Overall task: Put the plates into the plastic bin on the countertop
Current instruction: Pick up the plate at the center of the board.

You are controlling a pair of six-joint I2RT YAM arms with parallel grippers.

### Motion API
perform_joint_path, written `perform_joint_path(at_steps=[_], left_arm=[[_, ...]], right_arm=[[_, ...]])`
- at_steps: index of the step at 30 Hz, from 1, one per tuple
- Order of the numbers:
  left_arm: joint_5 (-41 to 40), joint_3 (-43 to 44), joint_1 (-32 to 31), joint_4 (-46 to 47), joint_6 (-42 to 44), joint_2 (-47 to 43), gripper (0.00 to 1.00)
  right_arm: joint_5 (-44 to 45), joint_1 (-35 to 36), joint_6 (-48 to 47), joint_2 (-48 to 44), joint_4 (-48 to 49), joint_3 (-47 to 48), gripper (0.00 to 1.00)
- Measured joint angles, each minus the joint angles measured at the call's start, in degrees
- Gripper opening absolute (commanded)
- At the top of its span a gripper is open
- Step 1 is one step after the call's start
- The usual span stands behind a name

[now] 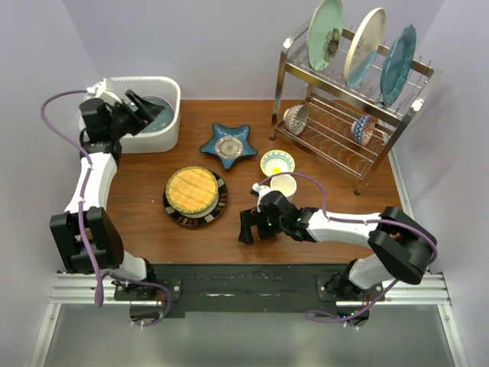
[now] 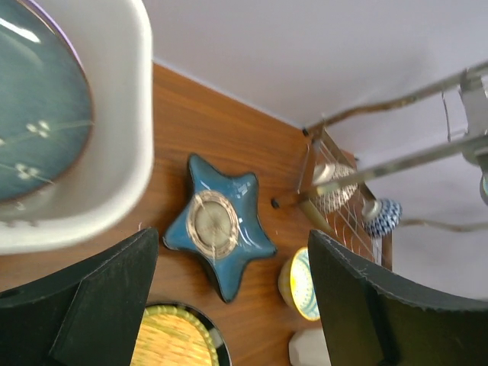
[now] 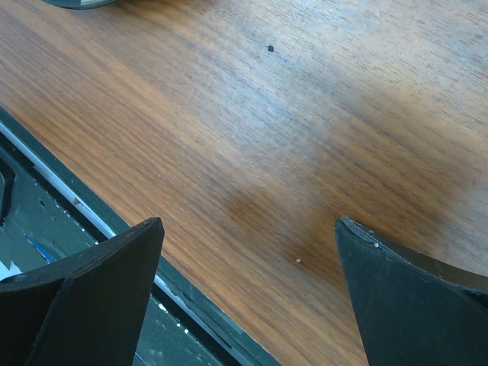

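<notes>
The white plastic bin (image 1: 166, 131) stands at the back left of the countertop (image 1: 137, 183), and a dark teal plate (image 2: 38, 114) lies inside it. My left gripper (image 1: 143, 107) hovers over the bin's right part, open and empty (image 2: 232, 236). Out on the wood lie a blue star-shaped plate (image 1: 228, 145) (image 2: 217, 229) and a black-rimmed plate with a yellow woven centre (image 1: 195, 195) (image 2: 171, 339). Three more plates stand upright on the rack: pale green (image 1: 326, 34), cream and blue (image 1: 363, 46), teal (image 1: 399, 65). My right gripper (image 1: 256, 228) is open over bare wood (image 3: 248, 221) near the front edge.
A steel wire dish rack (image 1: 397, 115) fills the back right, with two patterned bowls (image 1: 296, 118) (image 1: 364, 130) on its lower tier. A small yellow bowl (image 1: 276, 162) and a white mug (image 1: 283, 186) sit just behind my right arm. The black front rail (image 3: 46, 229) borders the wood.
</notes>
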Motion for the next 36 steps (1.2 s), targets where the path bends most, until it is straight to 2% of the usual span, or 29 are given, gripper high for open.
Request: perform_joint_path(at_steps=[9, 24, 36], left_arm=[[-1.1, -7.0, -7.6, 0.3, -0.1, -0.3, 0.84], [-6.5, -7.5, -20.8, 1.3, -0.1, 6.6, 0.83], [-11.8, -8.0, -24.8, 4.5, -0.9, 15.5, 0.77]], right_arm=[[0.0, 0.0, 0.2, -0.4, 0.3, -0.5, 0.99], [0.0, 0.0, 0.2, -0.4, 0.6, -0.6, 0.99], [0.0, 0.0, 0.2, -0.4, 0.6, -0.6, 0.99]])
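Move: The blue star-shaped plate at the board's centre lies about 22 cm to the right of the left hand, some 5 cm farther ahead and about 28 cm below it. The pie stands roughly 12 cm back and 12 cm to the right of this hand; the small bowl is about 36 cm to the right and 2 cm back; the plastic bin's middle is 11 cm ahead and 8 cm to the left. From the right hand the star plate is some 32 cm ahead, 4 cm to the left and 3 cm below. The left hand leaves the bin empty and swings about 17 cm to the right while sinking about as far, drawing back a touch and heading for the near side of the star-shaped plate. On the way the wrist tips the fingers down by some 20 degrees and turns them clockwise towards the plate, the fingers staying wide open; near the end it goes mostly downwards, still short of the plate and touching nothing. ##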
